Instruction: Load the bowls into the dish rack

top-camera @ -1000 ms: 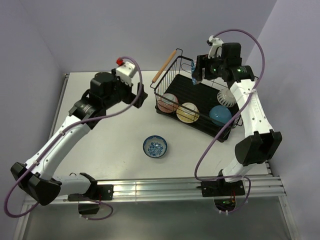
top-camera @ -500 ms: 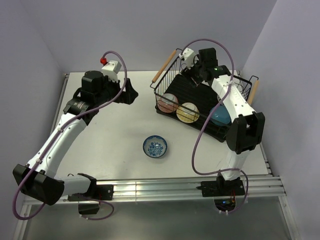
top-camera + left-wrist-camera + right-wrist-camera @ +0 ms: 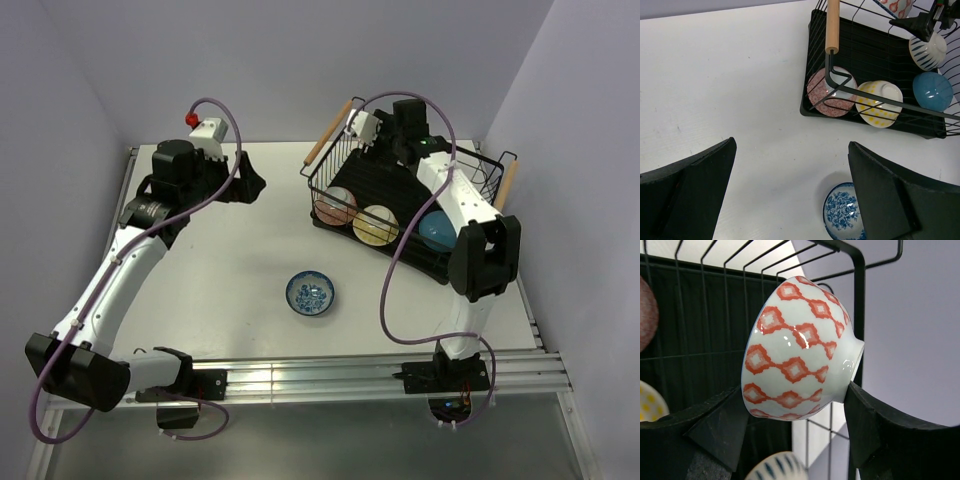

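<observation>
My right gripper (image 3: 795, 390) is shut on a white bowl with red diamonds (image 3: 800, 347), held on its side, rim against one finger and foot against the other. It hangs over the far end of the black wire dish rack (image 3: 400, 178). Standing in the rack are a pink speckled bowl (image 3: 336, 205), a yellow bowl (image 3: 376, 224) and a blue bowl (image 3: 440, 229); a white blue-striped bowl (image 3: 927, 50) shows in the left wrist view. A blue floral bowl (image 3: 311, 293) sits upright on the table. My left gripper (image 3: 250, 182) hovers open and empty, left of the rack.
The rack has two wooden rod handles (image 3: 328, 132) (image 3: 506, 185) and stands at the table's back right, close to the wall. My right arm (image 3: 445, 185) stretches across the rack. In the left wrist view the floral bowl (image 3: 845, 212) lies beside the right finger.
My right arm has swung left across the rack's far end, carrying the red-diamond bowl. My left arm has drawn back to the left, away from the rack.
</observation>
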### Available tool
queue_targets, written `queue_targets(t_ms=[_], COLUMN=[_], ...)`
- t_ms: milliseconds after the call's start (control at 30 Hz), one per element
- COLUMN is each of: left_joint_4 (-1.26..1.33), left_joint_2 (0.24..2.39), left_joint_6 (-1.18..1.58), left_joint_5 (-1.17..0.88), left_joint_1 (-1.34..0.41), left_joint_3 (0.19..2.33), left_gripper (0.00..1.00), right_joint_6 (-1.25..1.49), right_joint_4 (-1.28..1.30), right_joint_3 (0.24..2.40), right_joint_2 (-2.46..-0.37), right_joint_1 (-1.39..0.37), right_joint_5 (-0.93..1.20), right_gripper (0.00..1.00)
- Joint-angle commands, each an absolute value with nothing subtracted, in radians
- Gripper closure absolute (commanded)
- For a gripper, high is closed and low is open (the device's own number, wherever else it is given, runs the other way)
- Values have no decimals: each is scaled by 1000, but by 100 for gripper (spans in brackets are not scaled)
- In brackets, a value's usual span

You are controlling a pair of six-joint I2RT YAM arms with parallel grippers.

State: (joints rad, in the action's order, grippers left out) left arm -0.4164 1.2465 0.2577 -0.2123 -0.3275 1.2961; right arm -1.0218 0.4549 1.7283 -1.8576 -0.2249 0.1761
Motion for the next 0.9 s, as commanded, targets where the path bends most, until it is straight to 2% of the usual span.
queue_targets(t_ms=[0, 433, 867], left_joint_4=[-385, -390, -397], left_joint_2=[1223, 1221, 1249], left_joint_6=[282, 265, 265], left_joint_5=[-229, -256, -279], left_joint_1=[-314, -275, -252], left_joint_3=[1295, 1273, 1287], left_gripper=[0, 0, 0], right_joint_6=[-1167, -1338, -1491], right_joint_4=[311, 184, 232], right_joint_3=[1727, 1629, 1640], right_joint_2=[-1887, -1924, -1973], right_joint_1=[-224, -222, -222], right_joint_5=[186, 216, 227], right_gripper=[100, 100, 100])
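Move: The right hand, holding the red-patterned bowl on its side, is above the free far-left part of the dish rack, which lies about 4 cm ahead, 3 cm left and 17 cm below. The pink bowl stands roughly 10 cm back and 12 cm left, the yellow-dotted bowl 14 cm back and 2 cm left, both some 18 cm below. From the left hand that free spot is about 22 cm ahead, 29 cm right, 25 cm below. Right hand lowers the pinched bowl about 7 cm into the rack's far-left part, easing forward and turning counter-clockwise. ##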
